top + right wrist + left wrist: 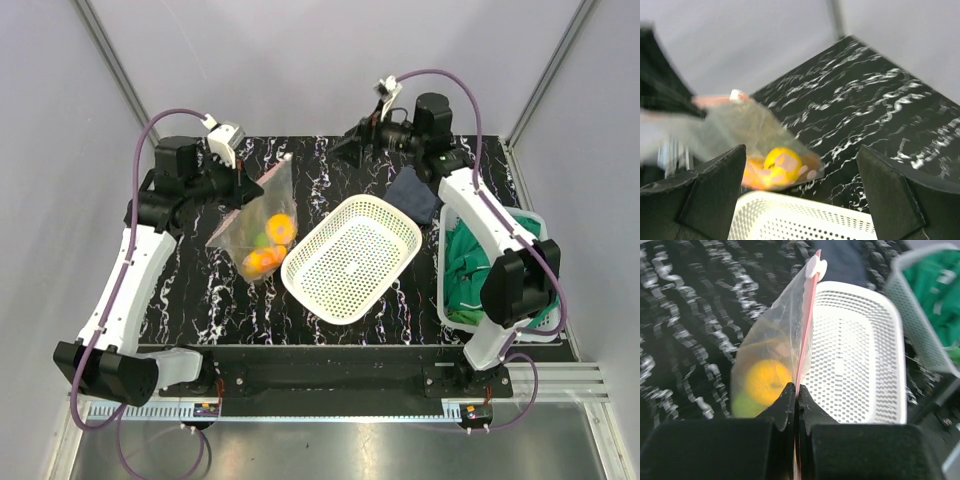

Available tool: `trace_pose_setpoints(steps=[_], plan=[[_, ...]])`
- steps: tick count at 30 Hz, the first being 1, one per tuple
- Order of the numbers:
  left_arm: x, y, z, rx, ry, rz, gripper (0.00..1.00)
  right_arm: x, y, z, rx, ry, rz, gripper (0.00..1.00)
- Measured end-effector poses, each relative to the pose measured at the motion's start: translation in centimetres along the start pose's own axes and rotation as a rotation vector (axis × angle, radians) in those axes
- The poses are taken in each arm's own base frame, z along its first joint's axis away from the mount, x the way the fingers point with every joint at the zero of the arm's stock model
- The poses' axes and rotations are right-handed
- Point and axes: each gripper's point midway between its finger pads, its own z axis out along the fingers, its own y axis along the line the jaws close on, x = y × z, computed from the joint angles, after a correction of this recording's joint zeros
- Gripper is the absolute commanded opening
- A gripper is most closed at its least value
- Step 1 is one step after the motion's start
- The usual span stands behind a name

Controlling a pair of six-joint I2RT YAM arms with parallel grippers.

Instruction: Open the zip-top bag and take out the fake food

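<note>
The clear zip-top bag [258, 222] hangs on the left of the table with its pink zip strip [807, 325] on top. Inside lie the fake food pieces [270, 245], orange, yellow and one green. My left gripper [244, 187] is shut on the zip edge at about its middle, the strip pinched between its jaws [796, 392]. The white slider [816, 267] sits at the strip's far end. My right gripper [352, 148] stands open at the back of the table, apart from the bag, with nothing between its fingers [802, 165]; the bag [755, 140] shows ahead of it.
A white mesh basket [352, 258] lies in the middle, right of the bag. A dark blue cloth [415, 193] lies behind it. A second white basket with green clothing [478, 265] stands at the right edge.
</note>
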Motion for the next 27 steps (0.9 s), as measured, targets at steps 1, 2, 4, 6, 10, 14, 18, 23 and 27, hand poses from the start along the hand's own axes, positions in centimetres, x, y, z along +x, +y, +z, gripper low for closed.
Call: trace_pose_setpoints(steps=[1, 2, 4, 6, 10, 14, 18, 23, 27], plan=[[0.0, -0.8, 0.1, 0.050, -0.002, 0.007, 0.00, 1.1, 0.5, 0.0, -0.061, 0.021, -0.044, 1.00], [0.0, -1.3, 0.1, 0.081, -0.004, 0.011, 0.00, 2.0, 1.1, 0.1, -0.106, 0.036, -0.067, 1.00], [0.0, -2.3, 0.0, 0.139, -0.004, 0.016, 0.00, 4.2, 2.9, 0.3, -0.219, 0.066, -0.105, 1.00], [-0.1, -2.8, 0.1, 0.186, -0.005, 0.015, 0.00, 5.6, 4.5, 0.5, -0.315, 0.066, -0.122, 1.00], [0.2, -3.1, 0.9, 0.247, 0.009, 0.000, 0.00, 6.2, 6.1, 0.8, -0.461, 0.021, -0.137, 1.00], [0.4, -3.4, 1.2, 0.276, 0.022, -0.016, 0.00, 6.5, 6.5, 1.1, -0.559, -0.010, -0.125, 1.00], [0.4, -3.8, 1.0, 0.301, 0.023, -0.023, 0.00, 6.7, 6.5, 1.4, -0.604, -0.023, -0.107, 0.99], [0.4, -4.0, 0.9, 0.313, 0.024, -0.033, 0.00, 6.5, 6.4, 1.8, -0.616, -0.039, -0.093, 0.97], [0.4, -4.1, 0.9, 0.317, 0.025, -0.038, 0.00, 5.9, 6.6, 2.1, -0.623, -0.047, -0.095, 0.93]])
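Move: Roughly 14 cm to the right hand's left, 4 cm back and 4 cm lower is the free zip corner of the bag. The food in the bag lies about 20 cm back and 20 cm left of that hand; the white basket 22 cm back and 2 cm right, both well below. From the left hand, shut on the zip edge, the corner is some 8 cm ahead and 7 cm right, about level. Swinging back about 6 cm, left 5 cm and down 4 cm, the wide-open right hand closes in on the bag's free zip corner, turning some 30 degrees counter-clockwise until its fingers point left, one on either side of the corner's line. The left hand keeps its pinch on the zip edge and carries the bag about 4 cm right and slightly back, turning clockwise. ##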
